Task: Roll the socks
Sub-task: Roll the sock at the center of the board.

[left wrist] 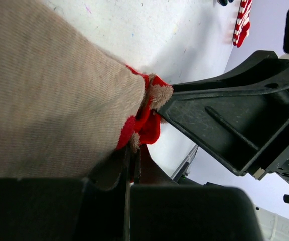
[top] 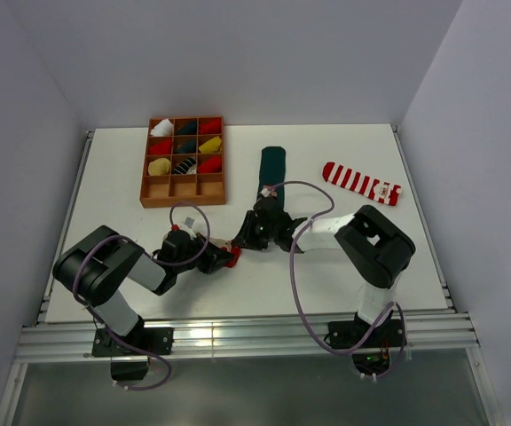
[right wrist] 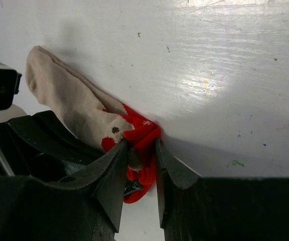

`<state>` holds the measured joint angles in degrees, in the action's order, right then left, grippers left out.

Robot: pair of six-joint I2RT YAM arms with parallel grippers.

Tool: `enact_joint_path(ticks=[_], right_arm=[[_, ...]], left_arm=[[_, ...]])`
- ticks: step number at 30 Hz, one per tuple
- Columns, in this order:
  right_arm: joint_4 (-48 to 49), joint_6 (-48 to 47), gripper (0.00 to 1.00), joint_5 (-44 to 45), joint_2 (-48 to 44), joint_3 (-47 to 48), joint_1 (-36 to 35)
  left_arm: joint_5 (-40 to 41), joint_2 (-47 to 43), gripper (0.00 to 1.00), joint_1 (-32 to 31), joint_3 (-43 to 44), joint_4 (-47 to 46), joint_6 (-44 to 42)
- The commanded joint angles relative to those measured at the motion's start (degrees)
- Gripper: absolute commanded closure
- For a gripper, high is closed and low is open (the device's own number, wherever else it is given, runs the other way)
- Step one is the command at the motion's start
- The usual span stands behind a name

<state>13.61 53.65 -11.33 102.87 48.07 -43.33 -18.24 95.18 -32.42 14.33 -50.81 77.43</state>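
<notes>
The beige sock (right wrist: 69, 103) lies on the white table with its red toe (right wrist: 143, 131) bunched up. My left gripper (left wrist: 133, 154) is shut on the sock's fabric just behind the toe (left wrist: 145, 125). My right gripper (right wrist: 141, 142) comes from the other side, its two fingers pressed against the red toe and its small pom-pom. In the top view both grippers meet at the toe (top: 232, 256), left gripper (top: 218, 258) and right gripper (top: 243, 242). The dark green sock (top: 271, 167) lies flat behind the right wrist. The red-and-white striped sock (top: 362, 182) lies at the right back.
A brown compartment tray (top: 154, 197) stands at the back left with rolled bundles in red, yellow, white and dark colours; its front row has no bundles. Cables loop over both arms. The table's front rail (top: 238, 337) runs by the arm bases.
</notes>
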Motion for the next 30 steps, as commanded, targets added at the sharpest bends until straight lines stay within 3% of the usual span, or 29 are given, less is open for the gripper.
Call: enact_joint_path(ticks=[1,15,19,23,30], right_arm=[[-2.7,-1.7,0.67,2.4,1.1,3.4,-0.8],[-22.0,-4.7,0.67,13.0,2.4,15.0,-5.0],[-23.5,-4.8,0.69,13.4,2.8,16.9,-6.1],[-25.5,-4.9,0.77,13.8,4.5,18.6,-6.4],[-28.5,-5.0,1.00,13.6,8.0,21.4,-6.6]], left_arm=[[1.6,2.3,1.00,0.3,-1.1,5.5,-1.6],[1.8,2.1,1.00,0.2,-1.1,5.6,-1.7],[1.8,2.1,1.00,0.2,-1.1,5.6,-1.8],[2.2,1.8,1.00,0.2,-1.2,6.2,-1.8],[3.3,-1.1,0.99,0.3,-1.3,8.9,-2.5]])
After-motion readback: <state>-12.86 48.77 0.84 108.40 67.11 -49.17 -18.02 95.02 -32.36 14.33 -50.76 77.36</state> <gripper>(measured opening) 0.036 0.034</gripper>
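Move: The reindeer sock's bunched red end sits right between the right hand's half-open fingers, about 1 cm to their left and 1 cm lower. The green sock's middle lies some 20 cm farther out from the right hand and 9 cm to its right, the wooden tray about 24 cm out and 15 cm to its left. For the left hand, its shut fingers already pinch the red end, whose middle is about 1 cm ahead and 1 cm right. While the left hand stays put and keeps its pinch on the near side of the red bunch, the right hand edges about 1.5 cm left into the bunch, rising only slightly and settling back to its height. As it goes it tips up some 15 to 20 degrees so the fingers point more steeply down, then late on the half-open fingers close almost fully and pinch the red fabric beside the left fingertips. ##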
